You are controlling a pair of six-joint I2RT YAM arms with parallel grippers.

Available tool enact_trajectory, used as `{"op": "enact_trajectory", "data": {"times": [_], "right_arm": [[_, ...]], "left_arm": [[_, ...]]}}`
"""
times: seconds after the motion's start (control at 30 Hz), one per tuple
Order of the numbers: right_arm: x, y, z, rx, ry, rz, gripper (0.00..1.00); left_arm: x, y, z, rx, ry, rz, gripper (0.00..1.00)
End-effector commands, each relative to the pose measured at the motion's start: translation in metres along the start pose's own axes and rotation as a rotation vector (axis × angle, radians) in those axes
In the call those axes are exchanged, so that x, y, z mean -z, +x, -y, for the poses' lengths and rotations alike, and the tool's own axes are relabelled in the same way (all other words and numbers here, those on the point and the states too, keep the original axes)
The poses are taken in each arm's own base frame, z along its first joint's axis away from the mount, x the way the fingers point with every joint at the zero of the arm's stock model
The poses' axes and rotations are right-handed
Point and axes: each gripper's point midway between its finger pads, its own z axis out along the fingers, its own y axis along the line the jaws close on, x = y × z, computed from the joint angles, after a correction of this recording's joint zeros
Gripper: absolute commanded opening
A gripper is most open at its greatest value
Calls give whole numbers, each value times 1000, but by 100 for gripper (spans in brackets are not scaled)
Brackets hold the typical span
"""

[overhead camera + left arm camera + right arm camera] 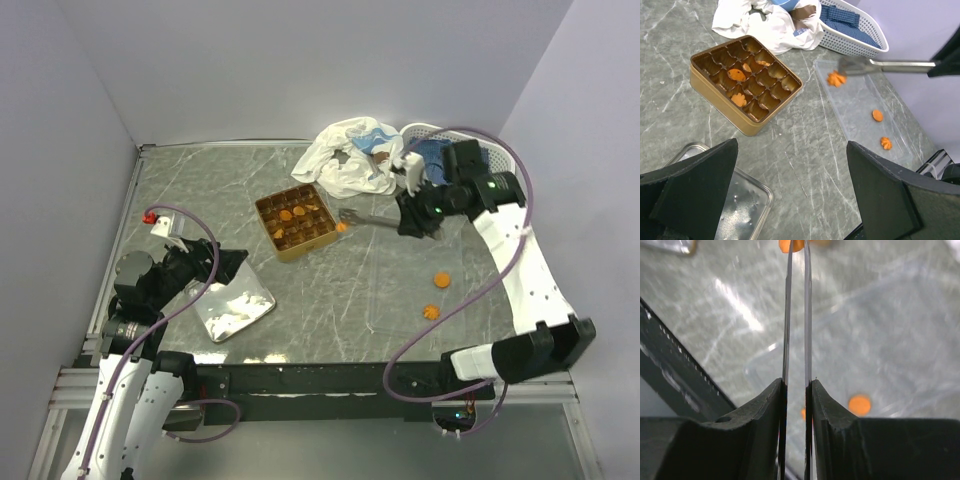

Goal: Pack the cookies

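Observation:
The square golden tin (305,250) sits mid-table with several cookies (291,215) in its compartments (736,75). My right gripper (415,222) is shut on metal tongs (370,220), whose tips pinch one cookie (342,227) just right of the tin, between it and a clear plastic tray (860,100). In the right wrist view the tong blades (787,315) run up to that cookie (790,245). Two more cookies (441,279) (431,311) lie on the clear tray. My left gripper (792,200) is open and empty, left of the tin above a metal tray (237,305).
A white crumpled cloth (345,155) and a white basket (430,135) with blue fabric sit at the back behind the tin. A small red-and-white object (152,217) near the table's left edge is part of my left arm. Walls close in on the left, the back and the right.

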Motion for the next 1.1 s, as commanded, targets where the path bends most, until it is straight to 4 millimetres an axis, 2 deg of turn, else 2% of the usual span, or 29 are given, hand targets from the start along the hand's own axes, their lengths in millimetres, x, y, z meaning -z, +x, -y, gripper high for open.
{"op": "enact_trajectory", "data": {"times": [0.0, 0.1, 0.3, 0.6, 0.9, 1.07], "right_arm": [[-14, -64, -5, 56, -13, 89, 20], [-36, -85, -7, 78, -41, 72, 20], [-69, -102, -7, 94, -81, 17, 20], [-102, -97, -19, 119, -116, -59, 20], [-117, -88, -31, 136, -132, -105, 20], [-121, -89, -29, 132, -121, -114, 21]], "left_arm": [[-2, -10, -1, -28, -4, 35, 97], [-2, -9, -2, -27, -11, 35, 96], [-2, -9, -3, -25, -14, 33, 96], [-2, -10, -2, -29, -12, 37, 97], [-1, -11, -1, -32, -7, 41, 96], [0, -11, -1, -33, -8, 42, 96]]}}
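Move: The tongs in the right hand still hold a flower cookie; the cookie box they head for has its middle about 16 cm ahead of this hand, 24 cm to its left and 20 cm below. The metal tray is some 38 cm left and 5 cm back, the white cloth about 33 cm ahead and 9 cm left, and the round cookie on the clear tray level with the hand and 10 cm right. From the left hand, the box is about 23 cm ahead and 11 cm right. The right hand sweeps left and forward, about 13 cm left in all, rising slightly at first to bring the cookie over from the clear-tray side to the cookie box, while it turns some 10 degrees counter-clockwise. It then sinks 5 to 6 cm from its highest point, still easing left and drawing back about a centimetre, to bring the tong tips down at the near-right part of the box; the gripper keeps its squeeze and the tongs stay pinched on the cookie. ##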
